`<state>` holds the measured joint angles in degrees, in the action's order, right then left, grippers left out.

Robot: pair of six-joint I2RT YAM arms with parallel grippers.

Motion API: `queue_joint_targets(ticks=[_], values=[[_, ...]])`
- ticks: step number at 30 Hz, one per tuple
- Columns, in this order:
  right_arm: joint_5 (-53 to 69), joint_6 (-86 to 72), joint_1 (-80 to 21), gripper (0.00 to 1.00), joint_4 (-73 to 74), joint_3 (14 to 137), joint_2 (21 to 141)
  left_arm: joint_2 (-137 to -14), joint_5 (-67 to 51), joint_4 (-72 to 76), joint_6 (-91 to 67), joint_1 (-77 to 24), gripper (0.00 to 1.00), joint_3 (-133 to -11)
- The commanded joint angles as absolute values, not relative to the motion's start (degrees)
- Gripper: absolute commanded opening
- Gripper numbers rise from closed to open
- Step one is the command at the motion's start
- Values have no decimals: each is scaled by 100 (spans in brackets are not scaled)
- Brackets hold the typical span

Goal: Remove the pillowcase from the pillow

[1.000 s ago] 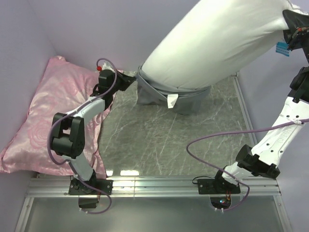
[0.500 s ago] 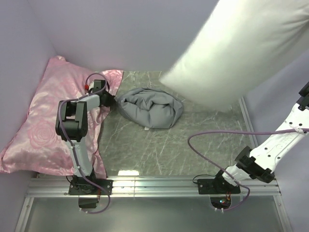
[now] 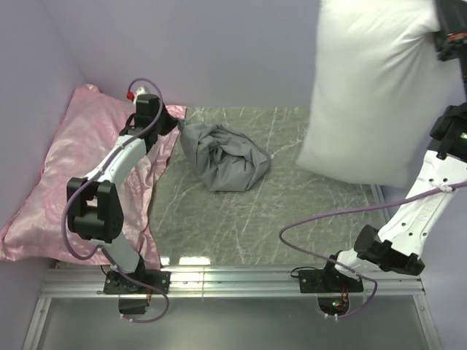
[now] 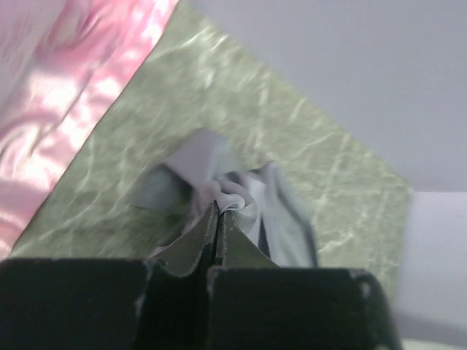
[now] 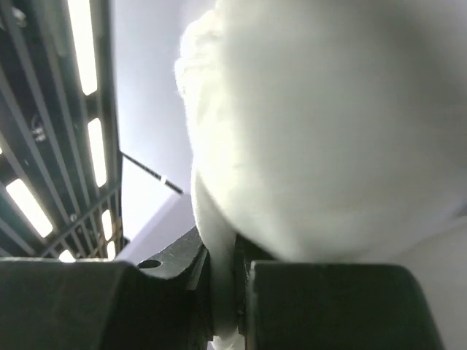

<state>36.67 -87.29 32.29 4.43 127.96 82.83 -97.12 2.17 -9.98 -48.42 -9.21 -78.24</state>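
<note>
The silver-grey pillowcase [image 3: 222, 157] lies in a crumpled heap on the marble table [image 3: 241, 219], empty. My left gripper [image 3: 177, 127] is at the heap's left corner, shut on a fold of it. In the left wrist view the closed tips of the left gripper [image 4: 217, 208] pinch the pillowcase [image 4: 273, 208]. The plain white pillow [image 3: 372, 87] hangs bare and high at the right, above the table's right edge. My right gripper [image 3: 441, 33] holds its top corner. The right wrist view shows the right gripper [image 5: 222, 251] shut on a pinch of the pillow [image 5: 328, 124].
A large pink rose-patterned pillow [image 3: 66, 175] fills the left side, under the left arm; it also shows as the pink pillow [image 4: 73, 87] in the left wrist view. Lilac walls close in the back and sides. A metal rail [image 3: 233, 281] runs along the near edge.
The pillow has come out of the pillowcase, swung up to the right and now hangs upright. The pillowcase dropped onto the table. The left arm shifted while keeping hold of its edge.
</note>
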Motion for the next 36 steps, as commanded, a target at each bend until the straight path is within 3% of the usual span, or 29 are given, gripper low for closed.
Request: queue_joint_targets(ticks=[1, 7, 15, 20, 25, 31, 36], values=[[3516, -8148, 2700, 0, 104, 12552, 8060, -9693, 53, -1221, -4430, -835, 0, -8436], [3340, -6901, 2111, 0, 993, 11999, 8096, -9791, -70, -1205, -4429, -817, 0, -8306], [2760, -5370, 460, 0, 704, 7801, 5953, -9282, -369, -624, -4588, -826, 0, -7243], [2075, -5194, 53, 0, 676, 5122, 4125, -8878, -448, -580, -4535, -826, 0, -6865], [1855, -5326, -263, 0, 1053, 3606, 2982, -8500, -694, -308, -4711, -896, 0, -6347], [1415, -5212, -475, 0, 1091, 2559, 3338, -8262, -817, -158, -4816, -958, 0, -5915], [803, -5519, -1238, 0, 843, 1864, 3437, -7885, -791, -237, -4737, -1107, 0, -5696]])
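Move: The right hand, high up, already grips a corner of the bare pillow. The middle of the clear table it is brought to lies about 11 cm ahead, 29 cm left and 66 below; the pillowcase's bulk is some 35 cm left, 11 ahead and 64 below. The left hand already pinches the pillowcase, whose bulk sits roughly 17 cm to its right, 8 back and 14 below; that mid-table spot is 25 cm right, 9 back and 16 below, and the pink pillow 26 left, 17 back, 14 below. Keeping its grip on the pillow's corner, the right hand swings it forward and down, then left and back, and finally almost straight down, dropping about 55 cm in all as the wrist tips downward some 45 degrees. The left hand keeps the pillowcase pinched, bobs up about 4 cm, then draws back some 8 cm and slightly down. ##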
